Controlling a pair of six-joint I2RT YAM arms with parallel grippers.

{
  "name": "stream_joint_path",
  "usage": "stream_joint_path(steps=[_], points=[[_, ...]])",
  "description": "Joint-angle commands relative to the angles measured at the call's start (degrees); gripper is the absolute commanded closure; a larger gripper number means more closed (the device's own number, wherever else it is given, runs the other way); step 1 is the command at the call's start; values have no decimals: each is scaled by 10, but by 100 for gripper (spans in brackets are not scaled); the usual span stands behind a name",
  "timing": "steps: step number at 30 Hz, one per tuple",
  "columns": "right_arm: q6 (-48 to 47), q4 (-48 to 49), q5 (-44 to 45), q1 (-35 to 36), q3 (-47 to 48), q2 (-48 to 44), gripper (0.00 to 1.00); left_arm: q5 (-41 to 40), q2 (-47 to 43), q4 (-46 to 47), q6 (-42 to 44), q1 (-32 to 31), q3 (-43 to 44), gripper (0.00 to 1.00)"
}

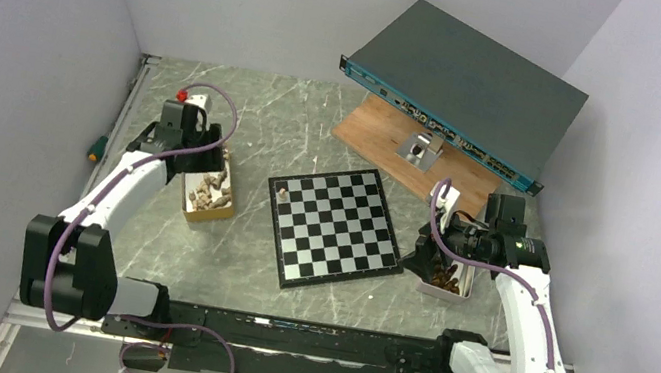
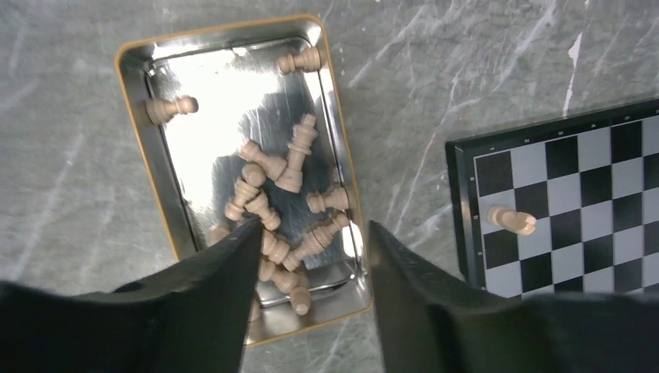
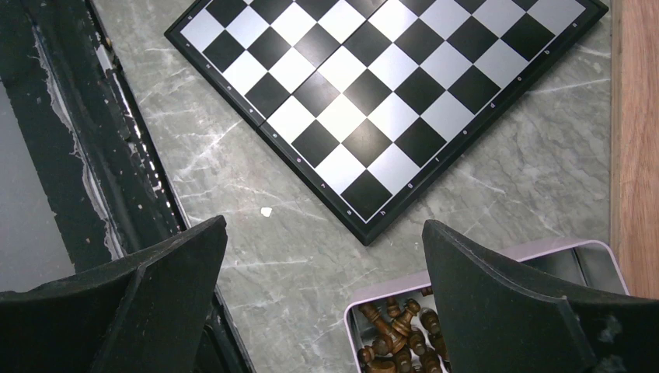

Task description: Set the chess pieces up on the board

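The board (image 1: 333, 228) lies flat mid-table, with one light tan piece (image 2: 511, 220) standing upright near the left corner. Several light chess pieces (image 2: 268, 167) lie in a shiny gold-rimmed tin (image 2: 132, 101) left of the board. My left gripper (image 2: 315, 233) hangs over the tin's far end, its jaws apart and gripping nothing. Several dark pieces (image 3: 396, 338) fill a lilac-rimmed tin (image 3: 482, 264) right of the board (image 3: 388, 85). My right gripper (image 3: 322, 233) stands wide open above that tin's corner and the bare table.
A grey network switch (image 1: 465, 87) leans on a brown wooden plank (image 1: 385, 140) at the back right, with a small metal bracket (image 1: 421, 148) on the plank. A green-handled tool (image 1: 97, 147) lies by the left wall. The black arm rail (image 3: 116, 155) runs along the near edge.
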Motion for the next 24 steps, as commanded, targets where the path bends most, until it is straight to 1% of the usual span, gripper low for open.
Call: stream_joint_path(steps=[1, 2, 3, 8, 12, 24], points=[[-3, 16, 3, 3, 6, 1, 0, -17, 31, -38, 17, 2, 57, 56], [-3, 15, 3, 3, 6, 1, 0, -36, 38, -40, 16, 2, 60, 60], [-3, 15, 2, 3, 6, 1, 0, -45, 45, -40, 16, 2, 63, 60], [-3, 15, 2, 3, 6, 0, 0, -60, 88, -40, 15, 3, 81, 61], [-3, 15, 3, 3, 5, -1, 0, -66, 114, -31, 15, 5, 80, 61], [-3, 16, 5, 3, 5, 0, 0, -79, 179, -21, 12, 8, 86, 67]])
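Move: The left gripper hangs over the tray of light pieces. The jumbled pawns it goes for lie roughly 9 cm below, 1 cm ahead and 3 cm to its left. The long light piece lies about 5 cm ahead and 1 cm left, and a lone pawn at the tray's left wall some 8 cm ahead and 10 cm left. The piece already on the board stands about 15 cm to the right, level. From the right gripper the pawns lie roughly 49 cm left and 12 cm ahead, 13 cm below. Bring the left gripper a touch forward while narrowing the fingers to about half their opening, then sink it about 6 cm into the tray towards the jumbled light pawns, easing some 2 cm left on the way. Tip the fingers further down by about 15 degrees, and leave them parted without gripping anything yet. ##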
